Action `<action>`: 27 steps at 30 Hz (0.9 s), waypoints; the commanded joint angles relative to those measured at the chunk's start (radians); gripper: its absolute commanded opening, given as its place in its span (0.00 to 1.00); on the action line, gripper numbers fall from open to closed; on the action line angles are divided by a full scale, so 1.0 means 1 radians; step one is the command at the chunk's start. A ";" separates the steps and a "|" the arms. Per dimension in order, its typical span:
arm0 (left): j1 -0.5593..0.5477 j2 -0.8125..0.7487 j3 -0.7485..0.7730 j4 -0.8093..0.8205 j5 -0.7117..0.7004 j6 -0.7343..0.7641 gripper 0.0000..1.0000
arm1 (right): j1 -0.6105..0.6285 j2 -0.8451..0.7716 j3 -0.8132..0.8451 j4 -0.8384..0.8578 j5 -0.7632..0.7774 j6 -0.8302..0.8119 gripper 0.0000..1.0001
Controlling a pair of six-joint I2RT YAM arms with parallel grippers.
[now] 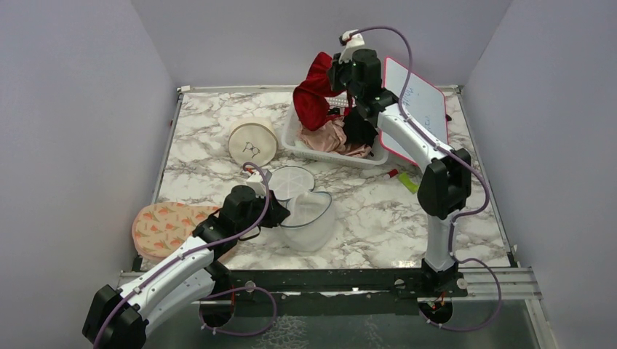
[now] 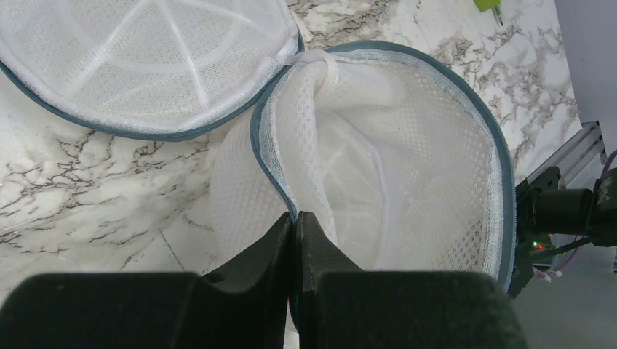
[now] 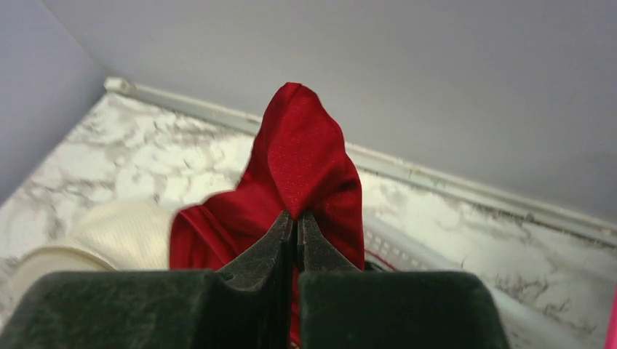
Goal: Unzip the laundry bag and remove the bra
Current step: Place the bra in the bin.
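Note:
The white mesh laundry bag [image 1: 309, 222] stands unzipped in the middle of the table, its round lid [image 1: 289, 179] flipped back behind it. In the left wrist view the bag [image 2: 407, 160] gapes wide, with only white mesh inside. My left gripper [image 2: 296, 216] is shut on the bag's grey-blue zip rim [image 2: 271, 174] at its near-left edge. My right gripper [image 3: 297, 217] is shut on the red bra [image 3: 298, 156] and holds it in the air. In the top view the bra [image 1: 314, 91] hangs above the white basket [image 1: 297, 142] at the back.
The basket holds pink and dark clothes [image 1: 331, 137]. A cream round case [image 1: 252, 142] with a black drawing stands left of it. A flat peach patterned pouch [image 1: 164, 225] lies by the left arm. A white board with a pink edge [image 1: 416, 102] leans at the back right, a small green item [image 1: 407, 182] before it.

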 commanded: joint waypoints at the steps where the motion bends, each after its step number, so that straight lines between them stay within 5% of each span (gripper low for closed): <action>1: -0.002 -0.016 0.001 0.000 0.004 0.008 0.00 | -0.005 0.015 -0.046 -0.024 0.036 0.007 0.01; 10: -0.002 -0.008 0.010 0.002 -0.002 0.016 0.00 | -0.005 -0.083 -0.260 -0.086 0.247 0.039 0.01; 21: -0.002 0.039 0.037 0.003 -0.020 0.025 0.00 | -0.004 -0.222 -0.523 -0.078 -0.026 -0.021 0.01; 27: -0.002 0.041 0.039 0.008 0.003 -0.003 0.00 | -0.005 -0.128 -0.440 -0.166 -0.014 -0.083 0.01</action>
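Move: The red bra already hangs from the closed right fingers, with the middle of the white bin almost straight beneath: about 27 cm below this hand, 3 cm back and 2 cm to its right. In the bin, the black bra lies about 10 cm right of the hand and 2 cm back. The cream container stands roughly 27 cm left and 5 cm back. From the left hand, the bin is about 33 cm ahead and 16 cm right. Lower the right gripper steeply towards the bin, about 15 cm in all, then draw it back some 8 cm, ending about 5 cm farther right, and sink a little more at the end. Tip the fingers down roughly 20 degrees on the way, and keep them shut on the red bra so it is laid over the clothes. Keep the left fingers pinched on the mesh bag's rim. ##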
